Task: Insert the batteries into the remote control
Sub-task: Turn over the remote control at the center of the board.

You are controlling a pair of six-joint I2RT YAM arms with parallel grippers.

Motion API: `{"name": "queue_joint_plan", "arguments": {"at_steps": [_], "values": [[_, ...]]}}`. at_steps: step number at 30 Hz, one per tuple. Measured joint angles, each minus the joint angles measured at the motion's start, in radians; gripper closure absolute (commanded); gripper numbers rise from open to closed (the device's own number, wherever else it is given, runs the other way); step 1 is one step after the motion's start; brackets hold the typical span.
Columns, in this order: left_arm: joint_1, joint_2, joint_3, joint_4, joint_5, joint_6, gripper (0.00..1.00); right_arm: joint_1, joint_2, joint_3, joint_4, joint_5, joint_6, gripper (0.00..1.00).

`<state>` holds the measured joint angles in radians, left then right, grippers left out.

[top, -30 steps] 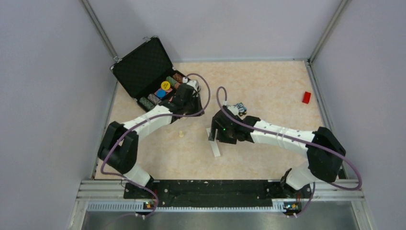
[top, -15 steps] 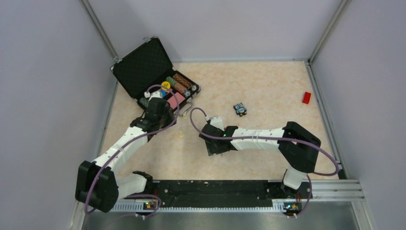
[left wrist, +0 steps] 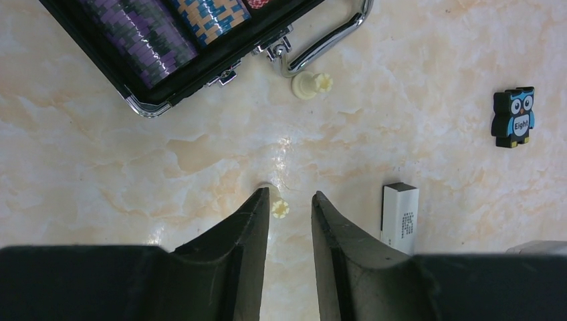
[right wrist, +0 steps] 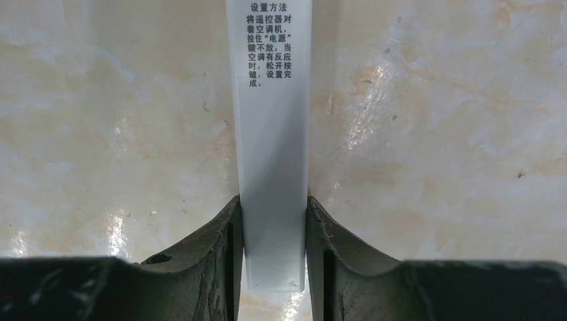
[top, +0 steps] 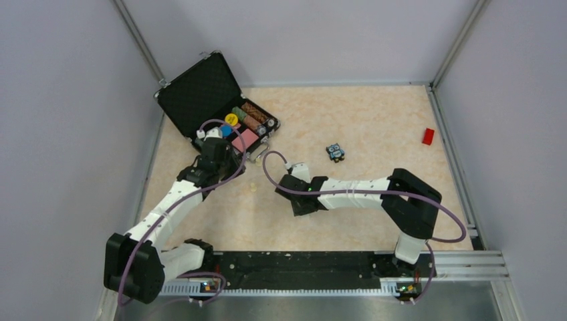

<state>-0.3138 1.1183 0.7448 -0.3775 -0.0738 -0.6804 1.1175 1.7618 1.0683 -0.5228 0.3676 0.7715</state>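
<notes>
The remote control [right wrist: 273, 127], a slim white bar with printed text, lies flat on the marble table. My right gripper [right wrist: 273, 204] is shut on it, with both fingers pressed against its long sides near one end. In the top view the right gripper [top: 299, 200] covers most of it. In the left wrist view one end of the remote control [left wrist: 400, 217] shows to the right of my left gripper [left wrist: 289, 197]. That gripper is open and holds nothing. A small cream peg [left wrist: 279, 208] lies by its left fingertip. The batteries are not in view.
An open black case [top: 200, 93] of coloured chip rolls stands at the far left, its handle [left wrist: 327, 40] facing the table. A second cream peg [left wrist: 311, 85] lies by the handle. A blue owl gadget [top: 335, 152] and a red block [top: 428, 136] lie to the right.
My left gripper came away from the case toward the near left and opened a little. My right gripper came down onto the remote control and closed on it.
</notes>
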Motion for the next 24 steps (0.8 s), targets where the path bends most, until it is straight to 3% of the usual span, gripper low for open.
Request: {"name": "queue_joint_plan", "arguments": {"at_steps": [6,13,17,24], "values": [[0.0,-0.038,-0.021,0.0,0.045,-0.008,0.56,0.0,-0.02,-0.008,0.025,-0.037,-0.004,0.71],[0.001,-0.159,-0.058,0.002,0.154,-0.026,0.47,-0.033,-0.176,-0.076,0.156,-0.211,-0.012,0.73],[0.001,-0.247,-0.076,0.02,0.231,-0.023,0.23,-0.09,-0.286,-0.12,0.249,-0.32,-0.008,0.73],[0.001,-0.39,-0.077,0.144,0.471,-0.047,0.16,-0.161,-0.462,-0.139,0.386,-0.478,0.045,0.73]]}}
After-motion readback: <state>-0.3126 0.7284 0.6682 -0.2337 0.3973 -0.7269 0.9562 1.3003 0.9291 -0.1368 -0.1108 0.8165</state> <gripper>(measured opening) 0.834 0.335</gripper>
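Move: The right fingers are already shut on the remote control near its close end, on the table; its middle lies about 3 cm ahead and 1 cm left of them. The left gripper hangs some 11 cm ahead, 16 cm left and 10 cm higher; a pale pawn stands about 6 cm ahead and 13 cm left, the owl toy some 15 cm ahead and 9 cm right. From the left hand the remote is roughly 15 cm right, 8 cm back, 11 cm below. Straight up for the most part, about 17 cm with a slight shift left, the right hand lifts the remote control off the table in an unchanged pinch, rolling some 45 degrees so its fingertips swing round towards the left gripper. Meanwhile the left hand rises, backs off and shifts right, turning its fingers up and rightwards to face the remote and spreading them from partly to widely open. ##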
